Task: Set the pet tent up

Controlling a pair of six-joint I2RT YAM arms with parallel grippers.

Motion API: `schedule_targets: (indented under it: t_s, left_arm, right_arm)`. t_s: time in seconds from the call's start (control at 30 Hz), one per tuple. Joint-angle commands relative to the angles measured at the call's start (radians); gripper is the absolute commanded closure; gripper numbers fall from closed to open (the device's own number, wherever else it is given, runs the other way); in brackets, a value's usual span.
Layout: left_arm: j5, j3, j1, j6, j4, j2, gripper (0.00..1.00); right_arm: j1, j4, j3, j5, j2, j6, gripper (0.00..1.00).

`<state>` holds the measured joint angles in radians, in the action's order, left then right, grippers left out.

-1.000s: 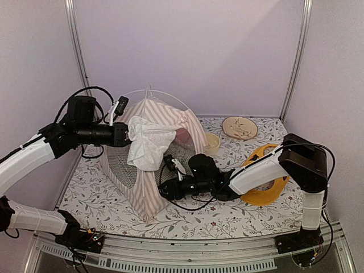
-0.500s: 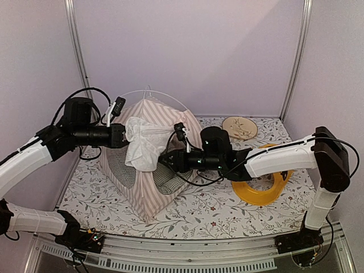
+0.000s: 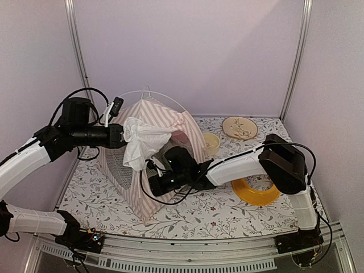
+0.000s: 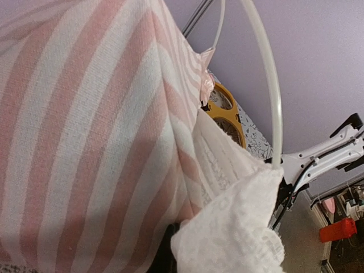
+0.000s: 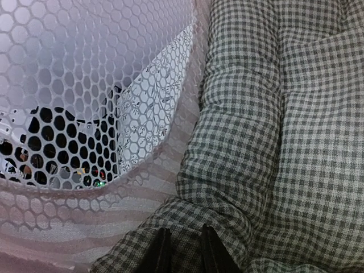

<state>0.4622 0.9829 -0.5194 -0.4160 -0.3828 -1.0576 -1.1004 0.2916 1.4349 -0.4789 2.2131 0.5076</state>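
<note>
The pet tent [image 3: 165, 116] stands at the table's left, pink-and-white striped, with thin white poles [image 3: 165, 95] arching over its top. My left gripper [image 3: 121, 135] is shut on the white sheer door flap [image 3: 141, 147] and holds it up beside the tent's peak; bunched flap [image 4: 233, 233] hides its jaws in the left wrist view. My right gripper [image 3: 153, 183] reaches into the tent's opening. In the right wrist view its jaws [image 5: 185, 253] pinch a fold of the green-and-white checked cushion [image 5: 273, 114], next to a round mesh window [image 5: 85, 85].
A yellow ring [image 3: 256, 194] lies on the floral table cover [image 3: 216, 215] under the right arm. A round wooden plate [image 3: 239, 127] and a small cream bowl [image 3: 212, 142] sit at the back right. Walls enclose the table on three sides.
The right arm moved left into the opening, and its jaws narrowed onto the cushion. The left arm kept holding the flap up.
</note>
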Motion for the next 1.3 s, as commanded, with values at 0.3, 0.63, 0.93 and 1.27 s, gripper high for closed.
schedule_targets:
  t_s: [0.3, 0.63, 0.93, 1.27]
  left_arm:
    - [0.01, -0.007, 0.029, 0.031, -0.064, 0.028, 1.0]
    - [0.148, 0.002, 0.02, 0.051, -0.045, 0.046, 1.0]
    - [0.154, 0.016, 0.019, 0.074, -0.08, 0.071, 1.0]
    - [0.171, 0.025, 0.019, 0.095, -0.099, 0.072, 1.0]
  right_arm:
    - [0.101, -0.139, 0.054, 0.036, -0.028, 0.007, 0.59]
    - [0.113, -0.473, 0.382, 0.503, 0.158, -0.018, 0.79]
    - [0.129, -0.53, 0.377, 0.827, 0.21, -0.051, 0.55]
    - [0.086, -0.41, 0.327, 1.015, 0.148, -0.174, 0.37]
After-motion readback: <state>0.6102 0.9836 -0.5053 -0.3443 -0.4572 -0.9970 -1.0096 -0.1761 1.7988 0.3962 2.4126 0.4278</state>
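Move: The right hand, at the near side of the opening, has the middle of the checkered cushion in the tent about 10 cm ahead, 3 cm to its left and 6 cm lower. The white flap hangs roughly 8 cm ahead, 6 cm to its left and 14 cm higher; the yellow bowl stands some 25 cm ahead, 24 cm to its right and 10 cm lower. From the left hand the cushion lies about 13 cm to the right, 2 cm ahead and 24 cm down. Drive the right gripper about 18 cm forward over the cushion beneath the flap, first dipping, then hopping up, then sinking and swinging right onto its far part. Turn it some 40 degrees clockwise, tip the fingers down and finish with them spread wide against the cloth. Keep the left fingers shut on the flap and ease them back a few centimetres. ##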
